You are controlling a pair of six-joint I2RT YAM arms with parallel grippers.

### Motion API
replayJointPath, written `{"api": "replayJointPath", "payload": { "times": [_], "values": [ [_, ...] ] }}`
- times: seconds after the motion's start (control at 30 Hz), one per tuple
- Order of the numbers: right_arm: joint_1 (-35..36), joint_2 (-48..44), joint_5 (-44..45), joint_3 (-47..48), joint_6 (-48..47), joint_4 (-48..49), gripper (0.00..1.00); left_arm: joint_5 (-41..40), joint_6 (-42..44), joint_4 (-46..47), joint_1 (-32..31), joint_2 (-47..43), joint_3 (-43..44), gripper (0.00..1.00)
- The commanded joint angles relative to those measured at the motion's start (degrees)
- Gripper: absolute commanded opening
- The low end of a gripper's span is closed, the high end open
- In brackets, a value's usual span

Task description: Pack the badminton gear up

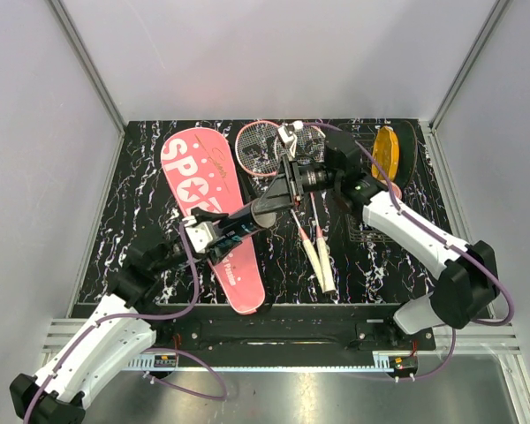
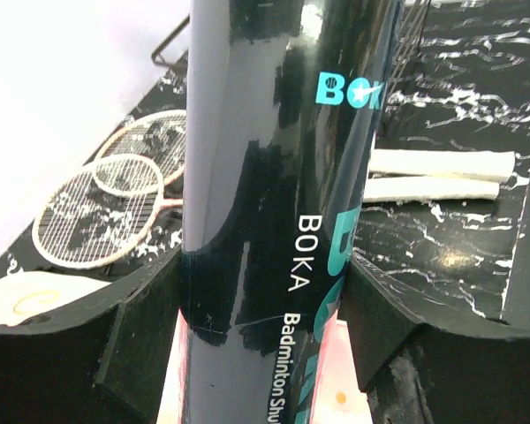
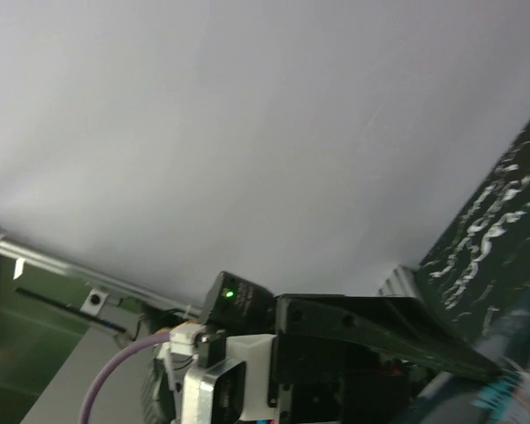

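Note:
My left gripper [image 1: 219, 234] is shut on the black tube [image 1: 252, 219], holding it tilted above the pink cover [image 1: 194, 172]. In the left wrist view the tube [image 2: 274, 177], lettered BOKA, fills the gap between both fingers of the left gripper [image 2: 265, 283]. My right gripper [image 1: 276, 196] hangs at the tube's far, upper end, its fingers apart with nothing seen between them. Two pink-framed rackets [image 1: 269, 146] lie behind, their white handles [image 1: 320, 252] pointing to the near edge. A white part of my right wrist is above the racket heads. The right wrist view shows the left wrist's housing [image 3: 247, 353].
A yellow oval disc [image 1: 386, 155] leans at the back right of the black marbled table [image 1: 141, 185]. Grey walls enclose the table on three sides. The rackets' heads [image 2: 97, 208] and handles [image 2: 437, 172] flank the tube in the left wrist view.

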Motion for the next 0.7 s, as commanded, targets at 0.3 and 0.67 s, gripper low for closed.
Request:
{"api": "replayJointPath", "payload": {
  "times": [0.3,0.67],
  "values": [
    [-6.4,-10.1,20.5,4.8,-22.1,-29.2,0.75,-12.2,0.2,1.6,-2.2,2.0,7.4,0.0],
    [-9.7,-19.8,43.8,-1.5,-27.6,-40.6,0.86,-45.5,-6.0,-8.8,-2.2,11.8,14.6,0.0]
  ]
}}
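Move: At the right hand's fingertips, barely 2 cm back, 2 cm left and 2 cm below its hand point, is the capped end of the shuttlecock tube. The racket handles lie about 13 cm to that hand's right, 4 cm farther out and 33 cm down. From the left hand, already gripping the tube, the capped end is roughly 12 cm right, level fore-and-aft and 8 cm up; the pink racket bag's middle is some 18 cm ahead, 7 cm left and 25 cm below. Opening from half to nearly full, the right fingers come free of the tube's capped end; the hand dips a little while going forward, then draws off rightward, about 9 cm right and 7 cm forward in all, yawing some 40 degrees clockwise. The left hand keeps its grip, sinks and recovers a couple of centimetres, then carries the tube forward and left, turning counter-clockwise. ##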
